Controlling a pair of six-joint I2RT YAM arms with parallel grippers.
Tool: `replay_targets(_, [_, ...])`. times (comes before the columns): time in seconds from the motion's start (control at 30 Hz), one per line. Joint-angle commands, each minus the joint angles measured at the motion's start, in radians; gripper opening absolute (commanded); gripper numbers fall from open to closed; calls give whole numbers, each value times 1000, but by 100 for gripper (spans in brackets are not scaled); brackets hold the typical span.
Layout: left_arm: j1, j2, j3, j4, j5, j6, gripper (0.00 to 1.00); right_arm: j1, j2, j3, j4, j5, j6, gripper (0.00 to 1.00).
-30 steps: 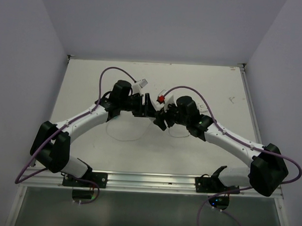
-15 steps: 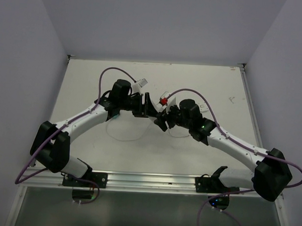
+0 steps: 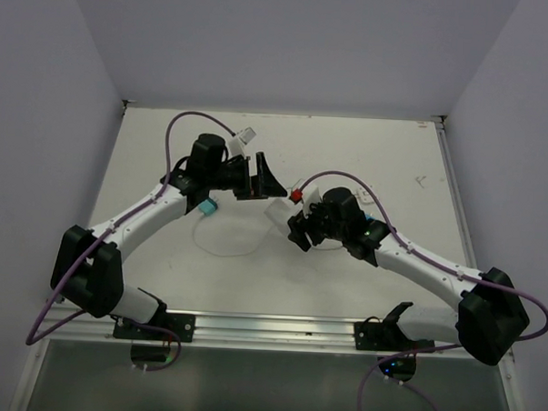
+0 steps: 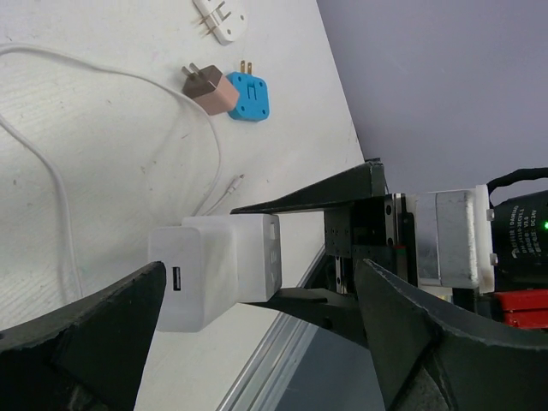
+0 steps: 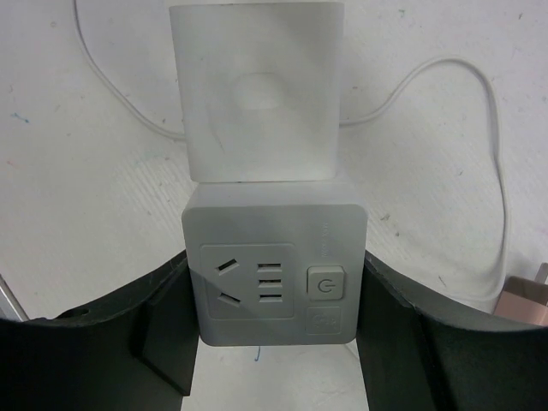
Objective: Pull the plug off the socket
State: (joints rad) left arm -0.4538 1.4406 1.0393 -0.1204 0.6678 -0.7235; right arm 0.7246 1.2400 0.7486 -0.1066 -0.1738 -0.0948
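Note:
The white plug (image 5: 257, 94), a square charger block with a USB port (image 4: 177, 279), sits pressed into the grey-white socket (image 5: 257, 223) cube, which has a power button on its face. My right gripper (image 5: 276, 276) is shut on the socket, one black finger against each side, and holds it above the table. In the top view the socket and plug (image 3: 279, 208) are at that right gripper (image 3: 293, 217). My left gripper (image 3: 259, 178) stands open just left of the plug. In the left wrist view its gripper (image 4: 261, 274) has its fingers spread wide either side of the plug without touching it.
A blue adapter (image 4: 248, 96), a rose-gold plug (image 4: 208, 89) and a white adapter (image 4: 218, 15) lie on the table. A thin white cable (image 4: 51, 188) loops across it, and in the top view the cable (image 3: 226, 251) lies below the grippers. The table's metal edge rail (image 4: 282, 342) is close.
My left gripper has opened off the plug and drawn back to the left and away. The right gripper, still holding the socket with the plug in it, has shifted slightly toward me.

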Motion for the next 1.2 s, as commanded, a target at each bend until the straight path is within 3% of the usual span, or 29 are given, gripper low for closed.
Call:
replay_targets(0.0, [10, -37, 38, 35, -11, -7, 95, -1, -17, 8, 36, 3, -16, 0])
replay_targets(0.23, [14, -19, 12, -47, -71, 22, 94, -1, -27, 17, 38, -1, -8, 0])
replay_targets(0.4, [14, -14, -70, 22, -39, -42, 91, -1, -36, 23, 50, 2, 4, 0])
replay_targets(0.9, [-51, 17, -147, 143, -86, -117, 70, -1, -28, 35, 99, -6, 44, 0])
replay_targets(1.0, [-59, 20, -154, 163, -92, -122, 55, -1, -30, 40, 102, -10, 47, 0])
replay_targets(1.17, [-59, 11, -153, 191, -117, -120, 15, -1, -21, 38, 100, -27, 50, 0])
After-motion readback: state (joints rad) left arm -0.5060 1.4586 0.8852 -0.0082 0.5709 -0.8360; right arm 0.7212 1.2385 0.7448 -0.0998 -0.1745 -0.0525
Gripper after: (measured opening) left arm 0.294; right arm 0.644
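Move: The white plug, still seated in the socket, lies about 6 cm below the open left hand, 2 cm back and 1 cm to its right. The socket holding it is some 5 cm back, 5 cm right and 7 cm down; the teal plug on the table lies roughly 16 cm left, 1 cm ahead and 19 cm down. From the right hand, whose fingers grip the socket, the white plug is about 3 cm ahead and 4 cm left, near its height. The wide-open left hand edges about a centimetre forward and left over the white plug, then sinks some 5 cm onto it, drawing back about 2 cm and coming in again to the right while its fingers tip roughly 10 degrees further down. During the descent the fingers close, mostly near the end, one on each side of the plug's narrow thickness, and pinch it, while the right hand stays in place and keeps its grip on the socket. ##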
